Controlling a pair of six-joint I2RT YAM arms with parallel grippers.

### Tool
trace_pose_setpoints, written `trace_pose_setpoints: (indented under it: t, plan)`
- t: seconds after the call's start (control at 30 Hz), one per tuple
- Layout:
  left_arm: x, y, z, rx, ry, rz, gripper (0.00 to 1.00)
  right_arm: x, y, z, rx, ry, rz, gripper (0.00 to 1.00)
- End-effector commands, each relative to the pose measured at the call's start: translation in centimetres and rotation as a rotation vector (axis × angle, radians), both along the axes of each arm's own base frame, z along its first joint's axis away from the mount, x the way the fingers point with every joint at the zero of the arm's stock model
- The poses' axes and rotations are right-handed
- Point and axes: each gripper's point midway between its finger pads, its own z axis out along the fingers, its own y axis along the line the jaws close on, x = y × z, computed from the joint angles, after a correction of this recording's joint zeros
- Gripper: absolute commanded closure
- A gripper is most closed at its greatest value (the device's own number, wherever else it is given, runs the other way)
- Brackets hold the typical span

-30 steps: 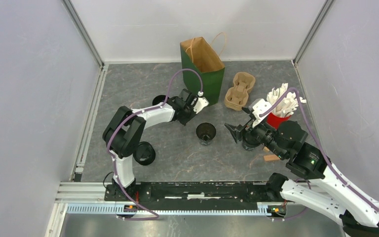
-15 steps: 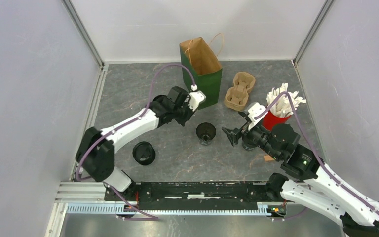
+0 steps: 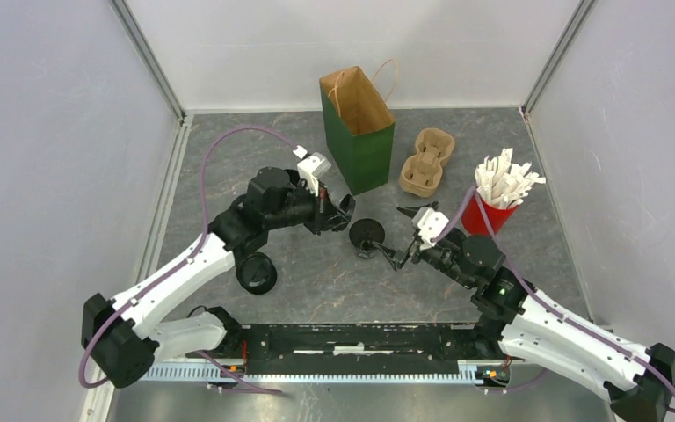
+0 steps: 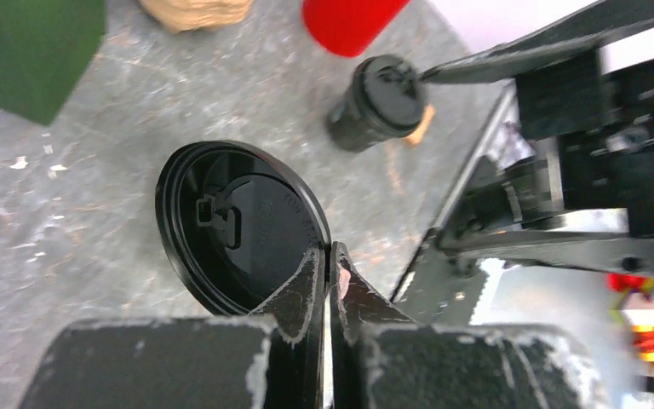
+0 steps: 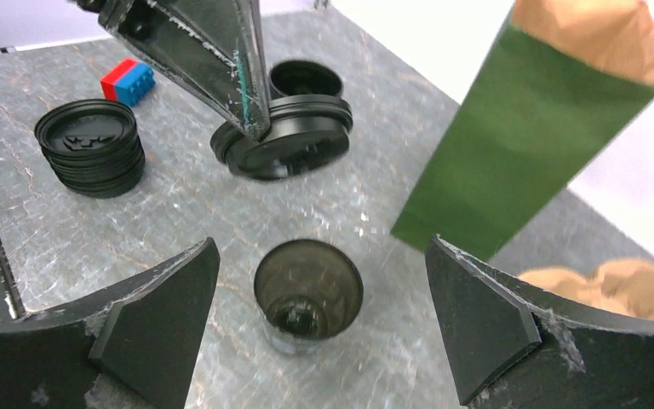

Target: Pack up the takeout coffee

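An open, lidless black coffee cup (image 3: 366, 233) stands upright at mid-table. In the right wrist view this cup (image 5: 308, 294) sits between the spread fingers of my right gripper (image 5: 321, 264), untouched. From above, the right gripper (image 3: 393, 235) is open just right of the cup. My left gripper (image 3: 338, 211) is shut on the rim of a round black lid (image 4: 238, 226), held tilted just left of and above the cup. The same lid (image 5: 294, 141) shows in the right wrist view. A lidded black cup (image 4: 379, 98) stands beside the right arm. The green paper bag (image 3: 358, 132) stands open behind.
A stack of black lids (image 3: 257, 272) lies front left. The tan pulp carrier (image 3: 426, 163) and a red cup of white packets (image 3: 492, 207) sit right of the bag. A red-and-blue brick (image 5: 129, 79) and another black round rim (image 5: 306, 78) lie beyond the held lid.
The left gripper closed on the lid near the bag and carried it toward the open cup. The right gripper left the lidded cup, moved left to the open cup and opened wider.
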Motion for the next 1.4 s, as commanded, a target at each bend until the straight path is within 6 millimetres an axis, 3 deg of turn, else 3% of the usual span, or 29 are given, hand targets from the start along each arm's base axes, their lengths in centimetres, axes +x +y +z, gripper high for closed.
trace_pose_setpoints:
  t: [0.0,0.3,0.4,1.37]
  plan:
    - [-2.4,-1.8,5.5,-0.304,0.157,-0.025,0.98,-1.1,1.1,5.3,0.143,-0.317,0.103,0.02]
    - [-5.5,-3.4,8.4,-0.583,0.494,-0.126,0.98,-2.4,1.9,5.0,0.157,-0.464,0.180,0.02]
    - [-5.8,-3.5,9.1,-0.630,0.499,-0.155,0.98,-2.2,1.6,5.0,0.173,-0.464,0.160,0.02]
    - [-7.1,-3.6,7.2,-0.532,0.546,-0.220,0.98,-2.4,3.3,2.8,0.046,-0.438,0.245,0.02]
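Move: Some 4 cm ahead, 9 cm left and 3 cm below the open right hand is the lid, which the left hand already pinches by its rim; the gap between the right fingers lies about 13 cm right of the left hand and 2 cm back. The open cup stands 4 cm ahead, 5 cm left and 18 cm below the right hand; the lidded cup is 2 cm ahead and 11 cm right of that hand, equally low. Swinging the lid up on edge in front of the right gripper, the left hand rises about 7 cm, draws back 6 and goes 4 right, its slanting fingers turning level without loosening. The right hand, fingers kept wide open, tips up some 20 degrees and shifts about 3 cm left and 2 back towards the lid, rising a little and then sinking again. ##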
